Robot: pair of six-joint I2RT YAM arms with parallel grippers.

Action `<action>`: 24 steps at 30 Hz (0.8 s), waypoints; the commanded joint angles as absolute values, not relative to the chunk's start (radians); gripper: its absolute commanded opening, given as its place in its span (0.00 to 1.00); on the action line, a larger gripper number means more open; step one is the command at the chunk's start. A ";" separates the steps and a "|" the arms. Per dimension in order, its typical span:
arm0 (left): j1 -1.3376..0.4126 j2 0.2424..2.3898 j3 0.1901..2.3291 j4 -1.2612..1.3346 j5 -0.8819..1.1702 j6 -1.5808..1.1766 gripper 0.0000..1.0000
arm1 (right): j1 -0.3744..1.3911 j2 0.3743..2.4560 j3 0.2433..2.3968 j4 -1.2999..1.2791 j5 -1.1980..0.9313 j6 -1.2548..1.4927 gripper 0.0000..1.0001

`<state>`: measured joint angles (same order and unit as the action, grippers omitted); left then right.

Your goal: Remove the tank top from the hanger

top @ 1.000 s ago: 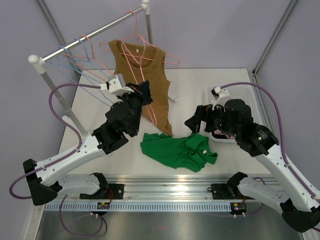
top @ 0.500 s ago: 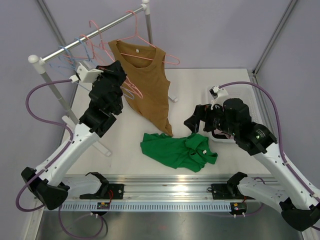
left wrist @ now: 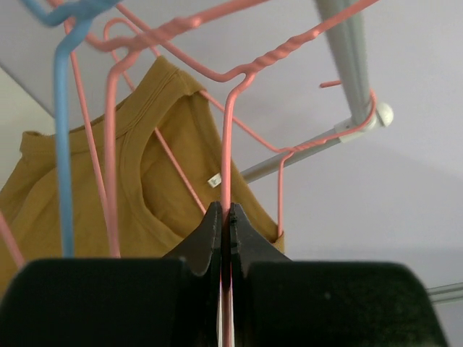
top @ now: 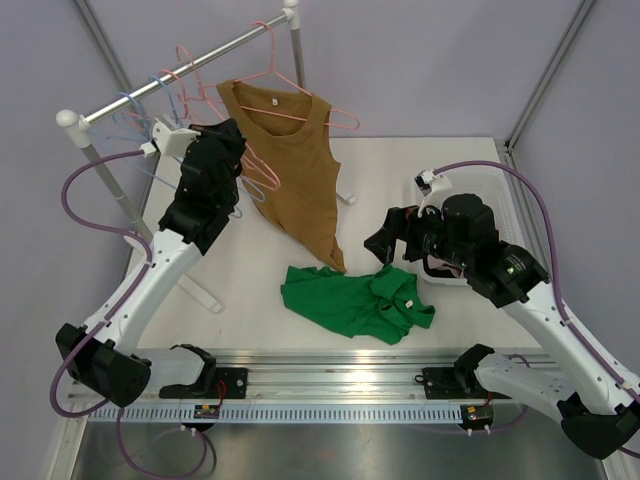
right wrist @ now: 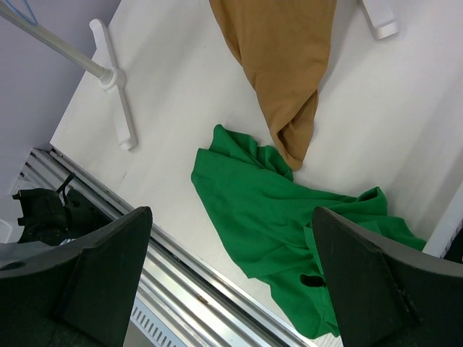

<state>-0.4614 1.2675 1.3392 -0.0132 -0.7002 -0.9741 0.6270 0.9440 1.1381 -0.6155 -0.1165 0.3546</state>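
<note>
The brown tank top hangs from a pink hanger hooked on the rail, its hem touching the table. In the left wrist view, the tank top shows behind the jaws. My left gripper is up beside the rail, left of the tank top. It is shut on the wire of a second, bare pink hanger. My right gripper hovers open and empty over a green shirt, with the tank top's hem beyond it.
The green shirt lies crumpled on the table in front of the tank top. Blue and pink spare hangers hang on the rail's left part. A white bin stands at the right. The rack's white foot rests on the table.
My left arm has moved from in front of the tank top's lower half back and left to the rail, carrying the bare pink hanger. The right arm has barely moved.
</note>
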 commanded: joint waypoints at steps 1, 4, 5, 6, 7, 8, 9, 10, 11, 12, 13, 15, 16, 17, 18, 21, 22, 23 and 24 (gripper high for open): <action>-0.460 1.210 1.281 0.006 -0.713 -1.065 0.00 | 0.623 0.950 1.144 -0.569 -0.124 0.334 1.00; -0.459 1.197 1.241 0.021 -0.716 -1.072 0.00 | 0.623 0.963 1.138 -0.563 -0.129 0.330 0.99; -0.459 1.198 1.246 0.018 -0.715 -1.068 0.00 | 0.623 0.972 1.137 -0.563 -0.135 0.330 1.00; -0.459 1.198 1.249 0.018 -0.704 -1.063 0.04 | 0.623 0.977 1.135 -0.561 -0.137 0.330 0.99; -0.459 1.198 1.252 0.018 -0.697 -1.054 0.14 | 0.623 0.991 1.132 -0.564 -0.144 0.330 0.99; -0.459 1.197 1.261 0.018 -0.687 -1.052 0.25 | 0.623 0.996 1.131 -0.565 -0.149 0.331 0.99; -0.459 1.197 1.264 0.024 -0.666 -1.049 0.31 | 0.623 1.005 1.129 -0.568 -0.152 0.330 0.99; -0.459 1.192 1.270 0.026 -0.655 -1.042 0.36 | 0.623 1.011 1.129 -0.571 -0.155 0.330 1.00; -0.459 1.189 1.276 0.025 -0.646 -1.035 0.42 | 0.623 1.026 1.124 -0.571 -0.161 0.328 0.99; -0.459 1.187 1.285 0.026 -0.628 -1.032 0.47 | 0.623 1.031 1.123 -0.571 -0.164 0.325 0.99; -0.459 1.178 1.292 0.028 -0.615 -1.025 0.52 | 0.623 1.046 1.121 -0.571 -0.164 0.322 0.99; -0.460 1.175 1.315 0.008 -0.586 -1.020 0.60 | 0.623 1.063 1.117 -0.575 -0.155 0.318 0.99; -0.460 1.166 1.319 0.003 -0.571 -1.019 0.64 | 0.623 1.084 1.118 -0.581 -0.150 0.318 1.00; -0.460 1.160 1.324 0.003 -0.557 -1.017 0.69 | 0.623 1.097 1.123 -0.590 -0.140 0.316 0.99; -0.462 1.151 1.325 0.003 -0.533 -1.019 0.72 | 0.623 1.109 1.123 -0.595 -0.135 0.314 0.99; -0.463 1.112 1.324 -0.041 -0.485 -1.019 0.99 | 0.624 1.173 1.132 -0.630 -0.081 0.319 1.00; -0.463 1.098 1.321 -0.052 -0.473 -1.014 0.99 | 0.624 1.213 1.141 -0.644 -0.036 0.324 0.99; -0.463 1.077 1.324 -0.089 -0.459 -1.015 0.99 | 0.638 1.232 1.146 -0.672 -0.008 0.328 1.00; -0.463 1.063 1.325 -0.109 -0.453 -1.019 0.99 | 0.644 1.271 1.149 -0.683 0.030 0.340 1.00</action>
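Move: The rail for the pink hanger, still pinched in the left hand, passes about 10 cm ahead, 7 cm left and 5 cm above that hand. The blue hangers hang level with the hand, 7 cm left and 8 cm lower; the brown tank top's middle is 18 cm ahead, 13 cm right, 23 cm down. The green tank top lies about 28 cm below the right hand, perhaps 4 cm ahead; the brown hem is 12 cm ahead and 4 cm left of that hand. The pink hanger is first lowered about 3 cm at the rail by the left hand; then the fingers open wide and let go, and the hand backs away 3 to 4 cm, rising about 5 cm from its lowest point and turning some 10 degrees clockwise. The right hand, open and empty, sinks about 9 cm towards the green tank top, easing 3 cm forward as its fingers tip further down. ##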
